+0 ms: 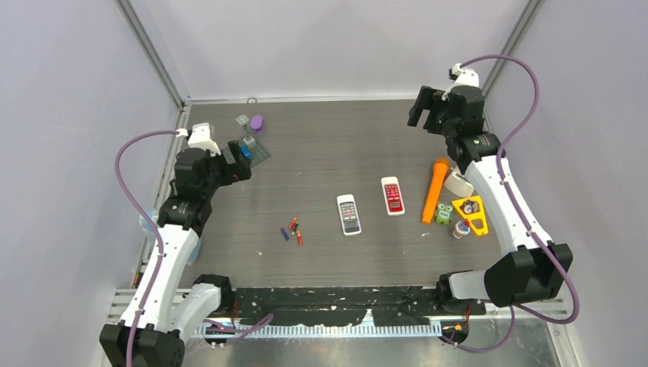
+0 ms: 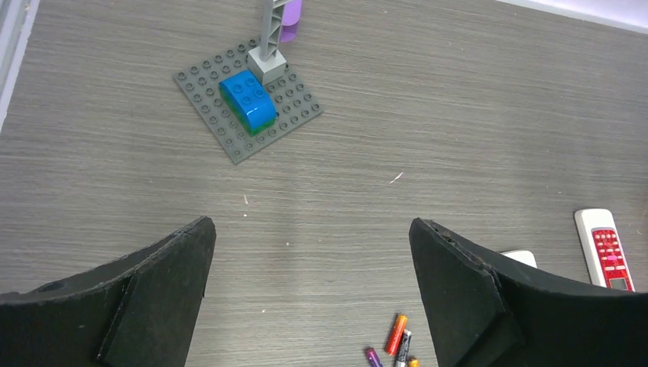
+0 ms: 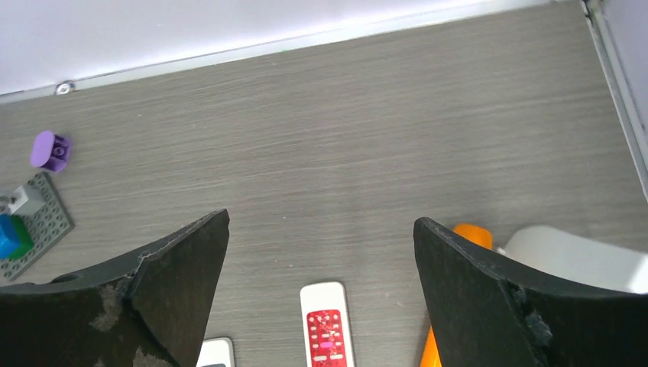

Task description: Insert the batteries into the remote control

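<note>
Several tiny batteries, red-orange and blue-purple, lie loose on the table's middle; they also show at the bottom of the left wrist view. Two white remote controls lie face up to their right: one with grey-black buttons and one with a red keypad. My left gripper hangs open above the table at far left, with nothing between its fingers. My right gripper hangs open high at the back right, empty as well.
A grey brick baseplate with a blue brick and a purple piece sits at the back left. An orange cylinder, a white block, a yellow triangle and small toys crowd the right.
</note>
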You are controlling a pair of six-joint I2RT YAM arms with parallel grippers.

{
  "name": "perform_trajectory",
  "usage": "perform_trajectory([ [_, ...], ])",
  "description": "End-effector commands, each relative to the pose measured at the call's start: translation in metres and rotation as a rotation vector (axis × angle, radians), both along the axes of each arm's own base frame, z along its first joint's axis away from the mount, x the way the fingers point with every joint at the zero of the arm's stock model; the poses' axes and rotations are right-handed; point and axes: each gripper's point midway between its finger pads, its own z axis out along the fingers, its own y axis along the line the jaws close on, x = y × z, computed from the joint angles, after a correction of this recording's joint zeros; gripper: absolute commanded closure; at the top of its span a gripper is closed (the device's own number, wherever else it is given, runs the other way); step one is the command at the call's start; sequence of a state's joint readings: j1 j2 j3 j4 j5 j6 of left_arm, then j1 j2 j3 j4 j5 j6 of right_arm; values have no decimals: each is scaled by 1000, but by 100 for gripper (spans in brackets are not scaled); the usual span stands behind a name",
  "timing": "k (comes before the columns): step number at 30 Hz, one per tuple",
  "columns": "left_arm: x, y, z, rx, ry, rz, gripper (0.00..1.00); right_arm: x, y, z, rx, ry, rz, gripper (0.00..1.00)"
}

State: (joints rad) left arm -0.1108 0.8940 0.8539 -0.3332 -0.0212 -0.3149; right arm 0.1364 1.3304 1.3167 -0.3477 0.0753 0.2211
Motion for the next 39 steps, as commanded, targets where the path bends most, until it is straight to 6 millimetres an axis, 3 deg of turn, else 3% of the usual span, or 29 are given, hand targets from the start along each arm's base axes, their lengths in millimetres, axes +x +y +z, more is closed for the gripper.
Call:
perform_trajectory([
  [1,1,5,7,-27,-9,49,0,-5,-19,-1,31,23,-138,5],
  [4,-2,6,3,-46,8,66,0,-9,-8,-7,35,44,-74,5],
  [8,-4,-19,-9,-77,-16,-85,0,-12,10,-25,67,106,10,5],
  [12,-6,-42,-24,-165,26,-182,0,-22,34,-54,42,167,44,4],
  [15,-9,-56,-26,-220,50,-243,0,-35,77,-75,24,213,124,4],
  [16,-10,-58,-27,-230,56,-252,0,-38,83,-87,15,236,120,5],
  [19,-12,-62,-27,-250,54,-267,1,-56,129,-119,-20,301,188,4],
  [24,-11,-61,-21,-261,40,-252,2,-89,173,-165,-140,390,251,5],
  [31,-9,-53,-27,-260,63,-195,2,-134,210,-226,-150,540,430,5],
  [39,-10,-54,-32,-275,81,-187,2,-135,211,-256,-225,630,441,5],
])
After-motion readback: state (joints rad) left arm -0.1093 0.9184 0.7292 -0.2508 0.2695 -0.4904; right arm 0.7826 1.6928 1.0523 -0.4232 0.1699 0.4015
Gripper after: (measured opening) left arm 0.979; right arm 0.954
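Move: Below and behind the right hand, the white remote lies about 14 cm back, 20 cm to its left and some 29 cm down; the red remote is about 8 cm back and 7 cm left of that hand, on the same table top. From the left hand, the loose batteries lie roughly 9 cm back, 12 cm to its right and 24 cm below; the white remote is about 27 cm right and 4 cm back. Swinging down, left and back past the red remote, the right hand travels some 35 cm to the white remote, its open fingers tipping well downward and turning about 25 degrees counter-clockwise to end just above it. Meanwhile the left hand, also open, shifts about 5 cm right and 4 cm down towards the batteries, rolling and turning slightly clockwise, then holds there. ##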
